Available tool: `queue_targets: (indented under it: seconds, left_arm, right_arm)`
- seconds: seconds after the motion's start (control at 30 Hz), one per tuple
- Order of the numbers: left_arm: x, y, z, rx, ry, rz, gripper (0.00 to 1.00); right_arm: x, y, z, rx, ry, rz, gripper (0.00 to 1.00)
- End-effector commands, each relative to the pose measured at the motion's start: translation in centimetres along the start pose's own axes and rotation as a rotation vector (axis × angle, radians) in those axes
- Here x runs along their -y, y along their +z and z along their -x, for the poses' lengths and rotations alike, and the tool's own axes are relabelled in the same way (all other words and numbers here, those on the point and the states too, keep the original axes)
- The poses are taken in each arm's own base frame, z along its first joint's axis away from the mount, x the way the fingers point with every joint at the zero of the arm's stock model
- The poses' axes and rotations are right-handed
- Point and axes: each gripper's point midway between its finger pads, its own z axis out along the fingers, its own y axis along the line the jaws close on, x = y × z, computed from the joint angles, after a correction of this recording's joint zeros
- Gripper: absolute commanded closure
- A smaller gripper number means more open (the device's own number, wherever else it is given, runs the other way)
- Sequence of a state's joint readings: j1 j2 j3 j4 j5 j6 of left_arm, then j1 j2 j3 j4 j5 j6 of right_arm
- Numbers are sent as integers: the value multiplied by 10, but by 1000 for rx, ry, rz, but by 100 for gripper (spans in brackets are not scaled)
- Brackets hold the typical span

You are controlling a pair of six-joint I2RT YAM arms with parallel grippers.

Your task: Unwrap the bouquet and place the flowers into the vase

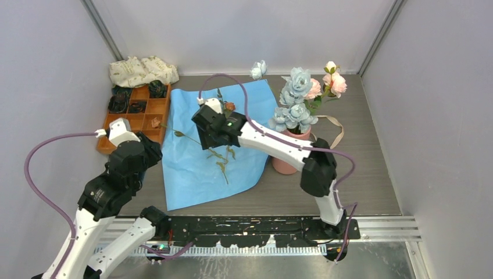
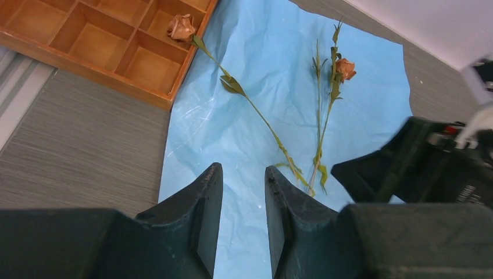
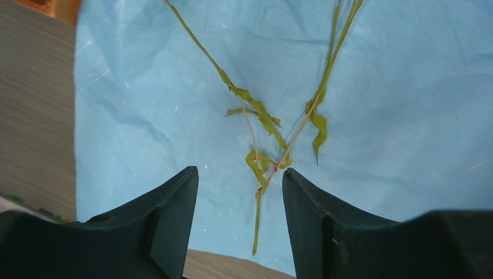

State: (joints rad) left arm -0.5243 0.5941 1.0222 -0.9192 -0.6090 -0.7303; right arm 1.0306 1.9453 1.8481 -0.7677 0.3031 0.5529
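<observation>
The bouquet lies undone, its light blue paper spread flat on the table. Two orange-brown flowers rest on it, their stems crossing near the bottom ends. One bloom reaches into the tray, the other lies on the paper. The salmon-pink vase holds several blue and pink flowers. My right gripper hangs open above the stem ends, nothing between its fingers. My left gripper is open and empty over the paper's left part.
An orange compartment tray with dark items stands at the back left, a cream patterned cloth behind it. A pale blue flower leans out of the vase toward the back. A beige ribbon curls right of the vase.
</observation>
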Motion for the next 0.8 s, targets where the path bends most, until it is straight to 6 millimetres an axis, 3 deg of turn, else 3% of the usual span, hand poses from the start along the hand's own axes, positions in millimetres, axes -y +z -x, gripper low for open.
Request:
queue_targets:
  seconds: [0.0, 0.23, 0.43, 0.57, 0.77]
  left_arm:
    - [5, 4, -3, -5, -10, -7, 66]
    - [12, 4, -7, -24, -1, -47, 66]
    - [19, 11, -20, -62, 8, -77, 66]
    - [23, 22, -39, -117, 21, -76, 66]
    - [34, 47, -84, -226, 7, -90, 65]
  right_arm:
    - [14, 20, 0, -30, -2, -153, 40]
    - [55, 85, -7, -106, 14, -314, 44]
    - [92, 111, 5, -112, 61, -344, 44]
    - [95, 122, 9, -110, 63, -308, 44]
    - [80, 132, 13, -104, 82, -223, 44]
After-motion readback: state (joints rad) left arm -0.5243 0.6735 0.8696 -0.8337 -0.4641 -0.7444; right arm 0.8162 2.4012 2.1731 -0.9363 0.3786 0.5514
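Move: The middle of the right-hand orange flower lies about 10 cm ahead of my right hand, 5 cm to its right and 17 cm below. The left orange flower is 7 cm ahead and 6 cm left, equally low; the vase stands level with the hand, some 25 cm right. From my left hand, that left flower is about 15 cm ahead, 8 cm right, 27 cm down; the right-hand one is 19 cm ahead, 19 cm right. My right hand swoops down some 13 cm and forward about 11, bearing right, to come low over the stem of the right-hand orange flower; the descent ends first and the last reach forward is nearly level. The open fingers turn clockwise and steepen towards the table. My left hand sinks about 6 cm and drifts right, towards the left flower's stem, still part open. ##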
